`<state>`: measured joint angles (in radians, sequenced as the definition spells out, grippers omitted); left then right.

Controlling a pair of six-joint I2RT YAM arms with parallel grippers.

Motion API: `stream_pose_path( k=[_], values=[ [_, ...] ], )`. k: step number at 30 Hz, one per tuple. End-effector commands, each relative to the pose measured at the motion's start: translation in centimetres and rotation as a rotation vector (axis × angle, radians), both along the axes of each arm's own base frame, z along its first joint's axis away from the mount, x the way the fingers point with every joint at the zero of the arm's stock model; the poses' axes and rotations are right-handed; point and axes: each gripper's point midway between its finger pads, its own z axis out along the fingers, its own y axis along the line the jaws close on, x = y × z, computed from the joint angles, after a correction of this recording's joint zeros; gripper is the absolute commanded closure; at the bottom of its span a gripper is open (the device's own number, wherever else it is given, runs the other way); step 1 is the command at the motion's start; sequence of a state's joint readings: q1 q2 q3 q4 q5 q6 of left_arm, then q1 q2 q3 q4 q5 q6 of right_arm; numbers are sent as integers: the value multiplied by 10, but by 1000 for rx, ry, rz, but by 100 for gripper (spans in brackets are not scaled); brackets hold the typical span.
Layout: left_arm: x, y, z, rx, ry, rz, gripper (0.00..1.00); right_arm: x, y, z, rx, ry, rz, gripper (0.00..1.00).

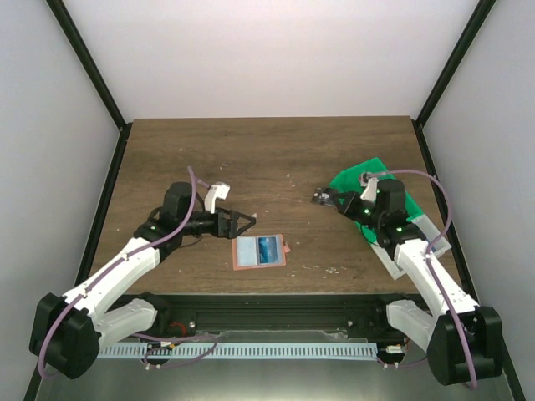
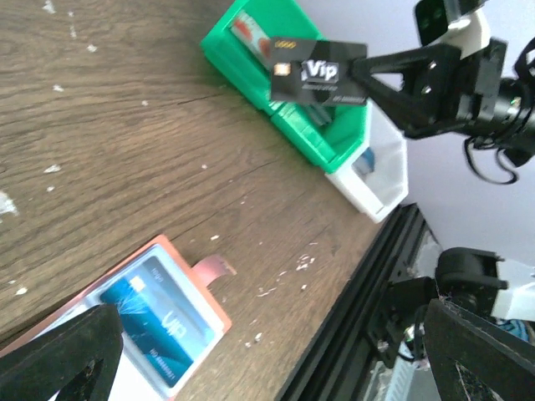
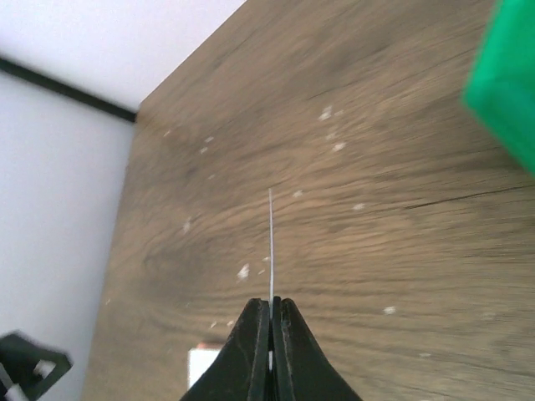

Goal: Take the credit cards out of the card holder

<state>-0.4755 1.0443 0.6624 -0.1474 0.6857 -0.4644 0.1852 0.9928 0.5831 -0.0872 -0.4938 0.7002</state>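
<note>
The card holder [image 1: 259,251] lies open on the wood table, tan-pink with a pale blue lining, and a blue credit card [image 2: 155,322] sits in it. My left gripper [image 1: 245,227] hovers well above its upper left corner, open and empty; its fingers [image 2: 58,359] frame the left wrist view. My right gripper [image 1: 330,199] is shut on a dark grey-black credit card [image 2: 318,71], held in the air over the wood just left of the green tray [image 2: 292,125]. In the right wrist view that card [image 3: 271,242] shows edge-on between the shut fingertips [image 3: 271,302].
The green compartment tray [image 1: 372,180] stands at the right of the table with a red and white card in it, and a white tray [image 2: 376,180] adjoins it. The table's black front rail [image 2: 368,284] runs close to the card holder.
</note>
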Motion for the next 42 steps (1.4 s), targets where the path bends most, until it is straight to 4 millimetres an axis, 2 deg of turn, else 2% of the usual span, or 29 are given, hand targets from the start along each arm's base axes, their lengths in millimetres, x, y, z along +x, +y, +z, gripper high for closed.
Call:
stream_pose_path(
  k=[1, 5, 9, 17, 30, 33, 42],
  values=[
    [3, 11, -10, 105, -59, 17, 0, 11, -49, 2, -84, 50, -170, 100],
    [5, 16, -3, 116, -98, 42, 0, 11, -98, -6, -153, 101, -330, 100],
    [4, 15, -3, 121, -92, 37, 0, 5, -135, -15, -239, 157, -475, 99],
    [-6, 11, -7, 178, -121, 26, 1, -4, -180, -36, -327, 263, -624, 100],
    [-12, 10, -4, 182, -143, 18, 0, -3, -197, -18, -297, 216, -713, 100],
    [-13, 9, -4, 181, -142, 16, 0, 5, -196, -14, -270, 186, -696, 99],
    [-12, 11, -4, 183, -149, 25, 0, 30, -204, -18, -207, 181, -697, 99]
  ],
)
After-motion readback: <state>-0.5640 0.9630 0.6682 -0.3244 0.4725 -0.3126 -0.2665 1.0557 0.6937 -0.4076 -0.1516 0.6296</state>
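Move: The right hand already grips a black credit card; the black card stack in the green tray, where it is headed, lies about 19 cm to its right, 7 cm ahead and some 15 cm below. The apple card stack is about 7 cm left of that stack and 8 cm farther out, while the open card holder sits about 20 cm left of the right hand and 6 cm back, also low. From the left hand the black stack is roughly 40 cm right and 16 cm ahead. The right arm sweeps the pinched black card about 20 cm to the right, away from the card holder and over the green tray's middle compartment, quickly at first and then creeping, while sinking some 4 cm and turning the wrist about 40 degrees clockwise, fingers tipping farther down towards the black card stack. Its fingers stay shut on the card, and the left hand, open and empty, sinks about 2 cm and eases slightly back and left, rolling some 10 degrees near the card holder. ##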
